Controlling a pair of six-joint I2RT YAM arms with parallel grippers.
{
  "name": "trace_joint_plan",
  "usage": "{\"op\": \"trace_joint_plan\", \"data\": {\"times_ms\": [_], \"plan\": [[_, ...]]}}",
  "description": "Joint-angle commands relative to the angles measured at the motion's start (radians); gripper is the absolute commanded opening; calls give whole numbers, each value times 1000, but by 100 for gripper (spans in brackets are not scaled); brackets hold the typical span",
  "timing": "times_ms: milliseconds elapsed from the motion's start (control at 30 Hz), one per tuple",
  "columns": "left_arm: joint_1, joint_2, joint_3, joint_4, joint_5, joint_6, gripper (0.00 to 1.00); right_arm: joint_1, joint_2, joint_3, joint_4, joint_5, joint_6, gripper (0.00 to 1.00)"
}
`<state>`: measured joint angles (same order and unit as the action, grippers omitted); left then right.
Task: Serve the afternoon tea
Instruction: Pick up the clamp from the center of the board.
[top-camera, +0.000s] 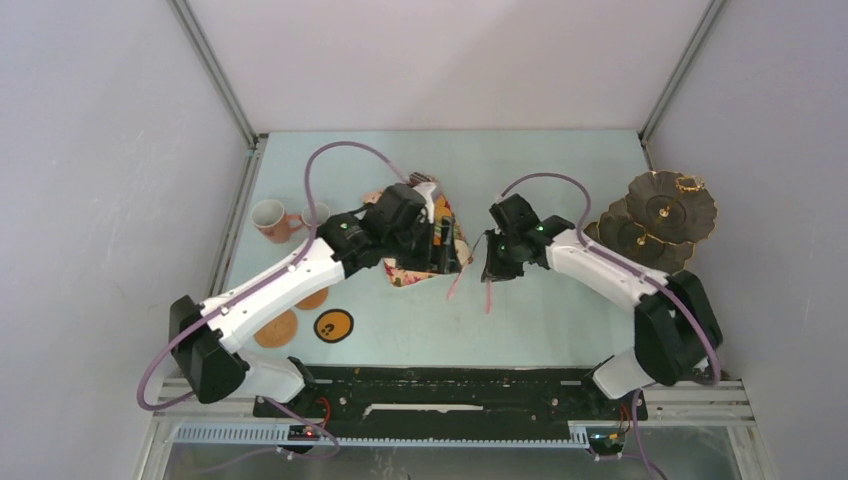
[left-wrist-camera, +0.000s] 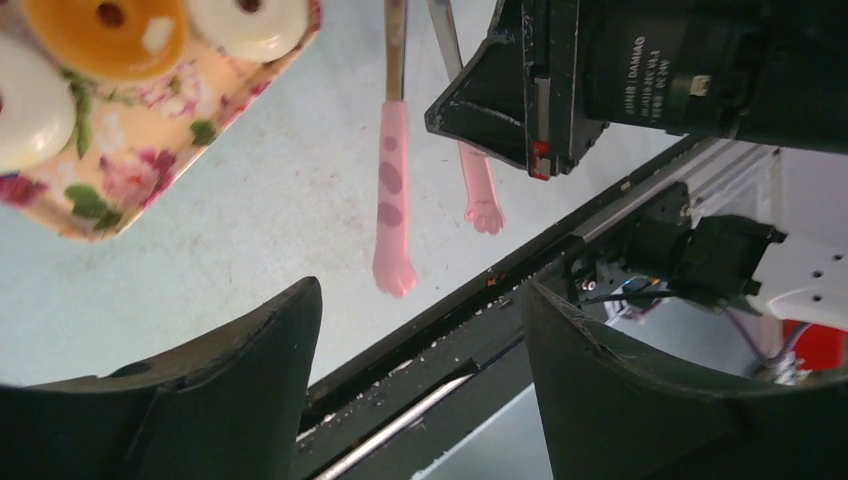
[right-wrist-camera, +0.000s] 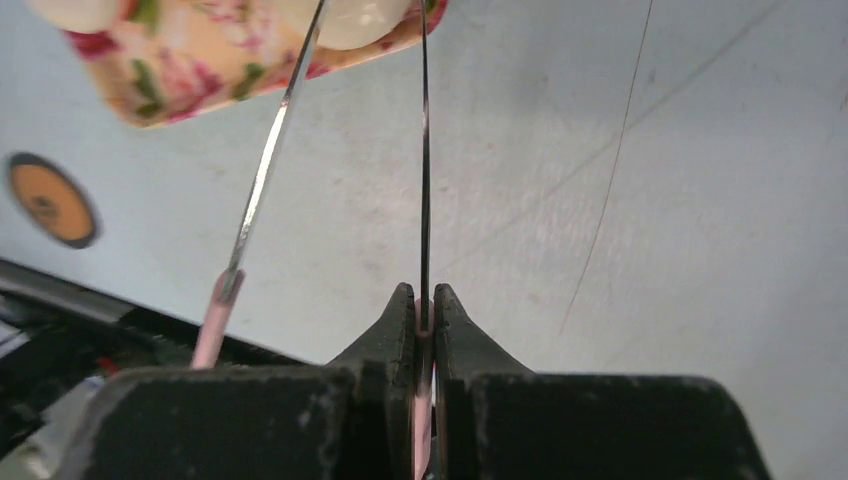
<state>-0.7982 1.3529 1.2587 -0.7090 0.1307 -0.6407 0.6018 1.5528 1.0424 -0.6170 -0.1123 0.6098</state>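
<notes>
Small donuts, an orange one (left-wrist-camera: 105, 30) and a white one (left-wrist-camera: 250, 20), lie on the floral tray (left-wrist-camera: 110, 180) at mid table. My left gripper (left-wrist-camera: 420, 290) hangs open over the tray's near corner with nothing between its fingers. My right gripper (right-wrist-camera: 425, 300) is shut on one arm of the pink tongs (right-wrist-camera: 424, 150); the other arm (right-wrist-camera: 262, 180) splays free to the left. The tongs' pink paw tips (left-wrist-camera: 393, 200) point toward the table's front edge. The dark three-tier stand (top-camera: 660, 220) sits at the right. Two mugs (top-camera: 268, 218) stand at the left, coasters (top-camera: 333, 325) in front of them.
The tray (top-camera: 405, 275) is mostly hidden under my left arm in the top view. A black rail (top-camera: 450, 395) runs along the near table edge. Side walls close in the table left and right. One coaster (right-wrist-camera: 50, 200) shows at the left of the right wrist view.
</notes>
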Motion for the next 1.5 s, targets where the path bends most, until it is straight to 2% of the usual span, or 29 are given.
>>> {"op": "trace_joint_plan", "data": {"times_ms": [0, 100, 267, 433, 500, 567, 867, 967, 1133, 1167, 1300, 1333, 1400, 1467], "plan": [[-101, 69, 107, -26, -155, 134, 78, -4, -114, 15, -98, -24, 167, 0], [-150, 125, 179, -77, -229, 179, 77, -9, -134, 15, -130, -57, 256, 0], [-190, 186, 254, -142, -306, 217, 65, -13, -178, 15, -142, -64, 342, 0], [-215, 217, 275, -163, -302, 237, 72, -34, -198, 14, -120, -117, 403, 0], [-216, 229, 273, -176, -305, 237, 72, -37, -200, 14, -107, -148, 408, 0], [-216, 241, 272, -194, -328, 237, 68, -38, -204, 14, -104, -160, 403, 0], [-206, 298, 344, -296, -474, 275, 37, -39, -231, 14, -118, -218, 240, 0], [-186, 285, 322, -303, -479, 284, 26, -38, -266, 5, -142, -252, 143, 0], [-148, 251, 269, -304, -453, 321, 3, -62, -350, -77, -151, -355, -57, 0], [-147, 240, 259, -304, -446, 333, 0, -70, -365, -96, -155, -382, -112, 0], [-142, 207, 225, -291, -350, 367, 0, -87, -424, -119, -147, -481, -209, 0], [-141, 207, 225, -295, -313, 365, 0, -88, -430, -107, -128, -524, -206, 6], [-137, 212, 228, -297, -230, 356, 0, -88, -428, -76, -85, -581, -176, 28], [-128, 213, 231, -295, -151, 331, 0, -88, -416, -52, -42, -604, -146, 40]]}}
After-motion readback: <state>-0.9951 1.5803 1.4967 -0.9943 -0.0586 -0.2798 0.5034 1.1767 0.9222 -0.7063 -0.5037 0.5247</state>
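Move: The left hand is open and empty. The clamp's free handle lies about 3 cm ahead of it, 3 cm to its right and 11 cm below. The tray is about 17 cm ahead and 5 cm left of this hand, the smiley coaster 3 cm back and 21 cm left, both some 20 cm below. From the right hand, already gripping the clamp's other handle, the free handle is 6 cm left and nearly level; the tray is 13 cm ahead, 14 cm left, 6 cm below. The left fingers pinch the clamp's free pink handle: that hand first slips about 4 cm right, then sinks and eases back left while rolling its left side up nearly 30 degrees, closes, and draws back. Meanwhile the right hand lifts the gripped clamp about 8 cm and brings it back towards its base, twisting clockwise then counter-clockwise, and at the very end starts to open around its handle. ##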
